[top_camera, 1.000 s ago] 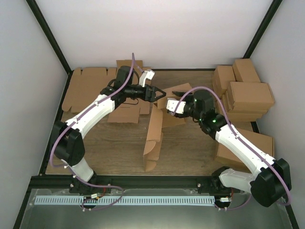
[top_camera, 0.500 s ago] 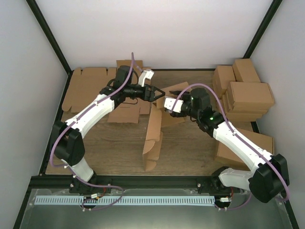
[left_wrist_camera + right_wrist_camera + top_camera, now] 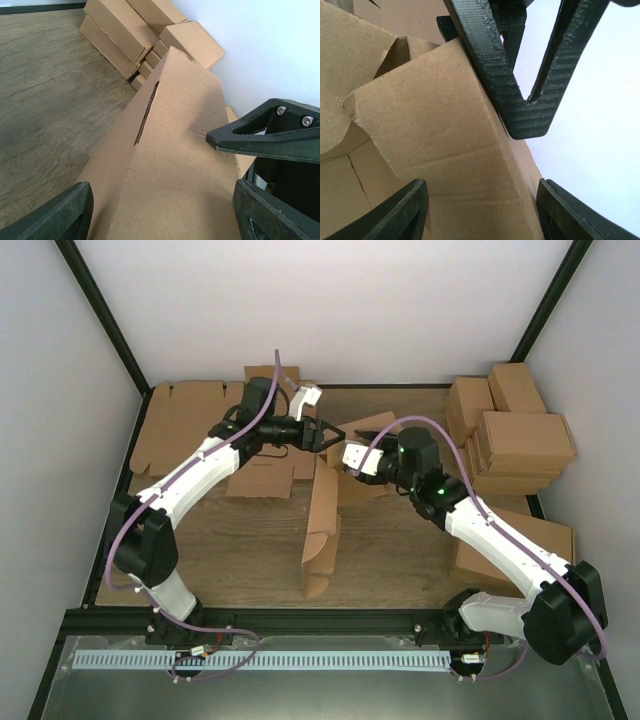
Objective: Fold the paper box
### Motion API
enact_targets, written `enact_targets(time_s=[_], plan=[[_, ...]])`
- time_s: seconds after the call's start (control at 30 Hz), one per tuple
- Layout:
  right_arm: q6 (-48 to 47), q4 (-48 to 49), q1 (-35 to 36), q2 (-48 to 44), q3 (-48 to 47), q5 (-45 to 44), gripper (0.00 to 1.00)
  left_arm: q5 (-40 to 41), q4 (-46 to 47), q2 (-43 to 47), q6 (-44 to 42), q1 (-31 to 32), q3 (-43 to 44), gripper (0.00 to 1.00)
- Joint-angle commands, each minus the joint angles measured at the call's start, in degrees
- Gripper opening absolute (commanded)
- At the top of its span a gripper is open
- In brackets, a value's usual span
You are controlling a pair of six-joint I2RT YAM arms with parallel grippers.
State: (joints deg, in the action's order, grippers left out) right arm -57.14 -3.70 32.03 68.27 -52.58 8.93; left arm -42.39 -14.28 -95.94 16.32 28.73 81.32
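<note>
The paper box point(image 3: 322, 530), brown corrugated cardboard, stands half folded on its edge in the middle of the table. Its far end reaches up to both grippers. My left gripper point(image 3: 328, 436) comes in from the left at that far end, open, and in the left wrist view its jaws point(image 3: 162, 215) straddle a wide panel of the box point(image 3: 170, 150). My right gripper point(image 3: 347, 458) meets it from the right, open, with a creased flap point(image 3: 435, 140) between its jaws point(image 3: 480, 212). The left gripper's ribbed fingers point(image 3: 515, 100) press against that flap's edge.
Flat die-cut cardboard sheets point(image 3: 190, 425) lie at the back left, and one more point(image 3: 262, 475) lies under the left arm. Several closed brown cartons point(image 3: 510, 435) are stacked at the back right, with another carton point(image 3: 520, 540) under the right arm. Walls close in on three sides.
My right gripper has moved a little left and away, closer to the left gripper at the box's far end. The left arm and the box have hardly moved.
</note>
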Motion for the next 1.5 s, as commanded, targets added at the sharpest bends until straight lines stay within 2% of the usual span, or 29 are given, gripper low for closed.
enact_targets(time_s=[0.0,0.43,0.53,0.7,0.93,1.3,1.47], plan=[[0.04,8.02,2.14,0.64,1.53,-1.60,0.62,-5.83,-1.26,-0.50,0.17,1.50,-1.34,0.79],[0.97,19.31,4.11,1.12,8.12,-4.62,0.71,-8.86,-1.33,-1.44,0.55,1.50,-1.43,0.79],[1.46,23.22,4.10,1.07,9.53,-7.08,0.78,-9.61,-1.31,-1.60,0.81,1.50,-1.51,0.79],[2.19,25.82,4.09,1.77,10.27,-8.88,0.79,-9.91,-1.33,-1.63,0.90,1.59,-1.83,0.79],[2.75,21.39,4.09,-0.44,9.48,-6.00,0.80,-7.64,-3.06,-1.36,-0.41,1.59,-0.90,0.79],[5.26,4.30,4.10,-2.55,1.74,-3.26,0.81,-5.60,-4.69,-1.60,-2.31,1.59,0.16,0.77],[5.71,-3.04,4.07,-3.17,-1.64,-4.15,0.86,-5.19,-4.70,-1.47,-2.59,1.59,0.24,0.75]])
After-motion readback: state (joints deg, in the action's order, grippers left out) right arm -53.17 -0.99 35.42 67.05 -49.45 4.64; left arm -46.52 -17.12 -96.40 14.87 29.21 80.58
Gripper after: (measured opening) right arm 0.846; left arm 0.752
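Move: The end wall at the box's far, upper corner lies between the two hands: from the right hand its middle is about 2 cm ahead, level sideways and some 3 cm lower; from the left hand, roughly 5 cm to the right, level fore and aft and 4 cm lower. The box's long side panel is centred some 15 cm back, 8 cm left and 12 cm below the right hand. The flat cardboard lies about 24 cm left of the left hand, 3 cm farther out and 25 cm lower. Working at the box's far corner, the right hand eases about 1 cm left, then dips some 2 cm while its fingers tilt up a few degrees and spread wider around the end wall; it then draws back about 1.5 cm, rises slightly and levels again. The left hand first stays put beside the corner, then slips about 2 cm back and down, fingers still open. ##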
